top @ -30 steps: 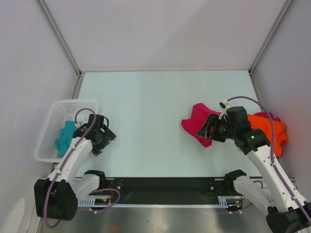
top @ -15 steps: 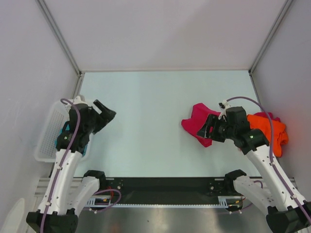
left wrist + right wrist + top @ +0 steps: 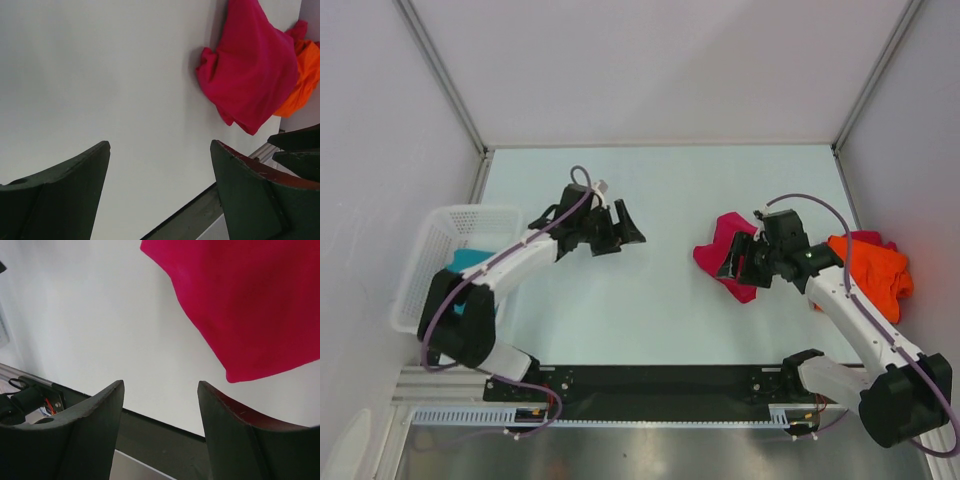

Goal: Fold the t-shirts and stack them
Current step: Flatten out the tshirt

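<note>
A crumpled crimson-pink t-shirt [image 3: 724, 238] [image 3: 250, 70] [image 3: 250, 305] lies on the table's right half, with a bright orange t-shirt [image 3: 876, 276] [image 3: 306, 75] bunched just beyond it to the right. A teal t-shirt [image 3: 470, 261] lies in the white mesh basket [image 3: 438, 232]. My left gripper [image 3: 626, 228] [image 3: 160, 145] hovers open over bare table in the middle, pointing at the crimson-pink shirt, nothing between its fingers. My right gripper [image 3: 731, 260] [image 3: 160, 385] stands open above the near-left edge of the crimson-pink shirt, also holding nothing.
The basket sits at the table's left edge. White walls close in the table on three sides. A black rail [image 3: 660, 380] with the arm bases runs along the near edge. Bare table [image 3: 660, 190] spreads between the two grippers and toward the back.
My left arm has swung away from the basket, out to the right, to the middle of the table. My right gripper has shifted slightly left over the crimson-pink shirt.
</note>
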`<action>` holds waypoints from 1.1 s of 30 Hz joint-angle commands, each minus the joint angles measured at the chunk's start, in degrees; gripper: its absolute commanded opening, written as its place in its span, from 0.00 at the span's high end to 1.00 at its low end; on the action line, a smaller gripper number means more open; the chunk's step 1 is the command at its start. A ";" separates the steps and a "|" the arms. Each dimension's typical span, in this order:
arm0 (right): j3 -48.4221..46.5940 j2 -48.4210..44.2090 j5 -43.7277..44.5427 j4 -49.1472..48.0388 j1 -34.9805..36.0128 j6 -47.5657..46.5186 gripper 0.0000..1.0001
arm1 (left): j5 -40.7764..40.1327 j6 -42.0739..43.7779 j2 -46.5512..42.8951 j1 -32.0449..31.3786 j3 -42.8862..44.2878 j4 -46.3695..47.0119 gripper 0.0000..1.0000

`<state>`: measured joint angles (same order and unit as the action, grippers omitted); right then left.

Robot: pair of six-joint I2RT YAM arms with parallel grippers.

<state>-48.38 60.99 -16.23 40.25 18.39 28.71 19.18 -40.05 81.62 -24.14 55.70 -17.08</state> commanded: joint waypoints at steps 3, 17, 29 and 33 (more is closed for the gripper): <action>-6.20 0.36 5.67 1.67 0.24 1.08 0.34 | 12.10 1.29 13.72 -3.71 9.32 16.37 0.13; -8.05 5.18 15.35 6.60 5.59 8.20 0.34 | 26.69 -4.86 35.52 -7.76 18.83 37.02 0.12; -7.86 10.28 18.86 7.39 12.89 13.13 0.34 | 31.62 -21.81 45.37 -7.94 13.12 63.91 0.12; -9.10 11.25 19.74 8.44 13.16 12.78 0.34 | 31.27 -23.75 46.43 -9.08 13.12 65.86 0.11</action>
<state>-54.89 71.68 1.17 47.18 31.07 40.53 48.64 -59.83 127.94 -32.14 68.62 39.46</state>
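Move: The red t-shirt lies crumpled on the table: its middle is about 28 cm to the left hand's right, 2 cm farther out and some 12 cm below. From the right hand the same shirt is roughly 10 cm ahead, 2 cm to the right and 12 cm down. The orange t-shirt sits about 36 cm to the right hand's right and 6 cm ahead. The white bin is some 46 cm to the left hand's left, 2 cm nearer the base. Rightward, fast at first and then easing, the open left hand sweeps about 17 cm towards the red t-shirt's left corner, drifting slightly forward and sinking 7 cm, much of that late, while it turns clockwise and its fingers swing to point right and less steeply down. The half-open right hand lifts slightly forward over the near part of the shirt, then draws back and sinks, ending about 3 cm lower. ##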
